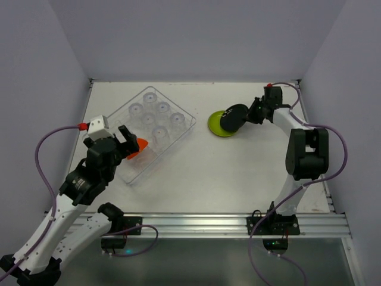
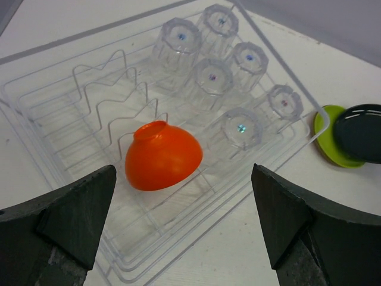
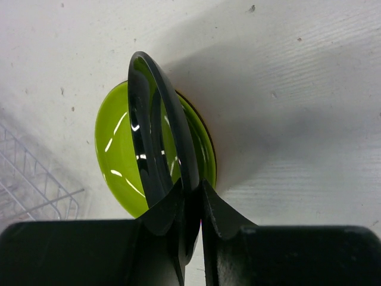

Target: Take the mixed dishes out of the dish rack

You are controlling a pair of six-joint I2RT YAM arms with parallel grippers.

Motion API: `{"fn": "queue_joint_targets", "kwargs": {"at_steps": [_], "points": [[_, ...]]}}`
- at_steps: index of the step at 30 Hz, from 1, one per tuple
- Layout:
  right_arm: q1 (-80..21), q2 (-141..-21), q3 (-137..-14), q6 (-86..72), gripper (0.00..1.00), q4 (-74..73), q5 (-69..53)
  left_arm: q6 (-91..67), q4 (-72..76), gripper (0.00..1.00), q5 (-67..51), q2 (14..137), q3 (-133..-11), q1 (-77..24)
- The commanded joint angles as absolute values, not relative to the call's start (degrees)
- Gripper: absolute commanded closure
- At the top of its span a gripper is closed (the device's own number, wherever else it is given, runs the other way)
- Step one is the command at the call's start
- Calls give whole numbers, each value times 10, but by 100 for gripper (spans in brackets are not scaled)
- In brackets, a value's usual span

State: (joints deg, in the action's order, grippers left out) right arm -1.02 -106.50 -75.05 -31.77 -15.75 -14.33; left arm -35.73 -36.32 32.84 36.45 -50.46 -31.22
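The dish rack (image 1: pixel 132 177) lies at the left of the table, holding several upside-down clear cups (image 1: pixel 156 113) and an orange-red bowl (image 1: pixel 138 148) lying tilted by the prongs. My left gripper (image 1: pixel 130 142) hovers open over the rack's near end. In the left wrist view the bowl (image 2: pixel 164 156) sits just beyond the gripper (image 2: pixel 183 173), with nothing between its fingers. At the right, my right gripper (image 1: pixel 253 113) is shut on the rim of the black plate (image 3: pixel 158 119), which is tilted on edge over the lime-green plate (image 3: pixel 116 155) lying flat on the table.
Plate-slot prongs (image 2: pixel 119 89) stand in the rack behind the bowl. A corner of the rack (image 3: pixel 30 179) shows to the left of the green plate in the right wrist view. Grey walls close the table on three sides.
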Motion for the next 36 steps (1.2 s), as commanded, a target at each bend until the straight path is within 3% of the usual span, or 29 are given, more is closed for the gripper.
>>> {"fn": "queue_joint_targets", "kwargs": {"at_steps": [1, 5, 9, 10, 13, 23, 29, 31, 32, 36], "points": [[-13, -1074, -784, -302, 86, -187, -137, -348, -378, 0, 395, 358, -490, -313], [-35, -1074, -789, -287, 82, -206, -119, -347, -355, 0, 410, 323, -471, -313], [-55, -1072, -791, -276, 70, -230, -84, -320, -343, 0, 391, 330, -458, -313], [-59, -1070, -789, -273, 62, -231, -67, -319, -348, 0, 390, 336, -461, -313], [-67, -1056, -789, -262, 56, -245, -21, -318, -371, 0, 395, 356, -458, -314], [-98, -1031, -779, -252, 47, -263, 18, -314, -359, 0, 392, 340, -438, -313], [-106, -875, -691, -250, 31, -244, 28, -251, -311, 0, 393, 308, -418, -314], [-109, -793, -660, -250, 8, -233, 18, -222, -299, 0, 367, 310, -416, -313], [-110, -763, -624, -250, 1, -214, 9, -209, -302, 0, 359, 315, -419, -313], [-108, -612, -530, -271, 1, -146, -63, -186, -316, 0, 309, 381, -468, -314]]}}
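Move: The green plate, where I'm taking the black plate in my right hand, lies about 4 cm ahead, 7 cm left and 6 cm below that hand. The rack's nearest glass stands level ahead, some 28 cm left, at the hand's height. From my left hand the orange bowl is about 10 cm ahead, 1 cm left and 19 cm below; the glass beside it is 14 cm ahead, 8 cm right, 17 cm below. With the black plate's left side tipped down over the green one, I ease my right hand about 2 cm each down, back and left, rolling its left side down some 15 degrees while the fingers gradually open and let go. Then I lift quickly, about 14 cm up and 9 cm back, fingers wide and tilting up. My empty, open left hand sinks some 4 cm over the rack towards the orange bowl, rolling its left side up slightly. ##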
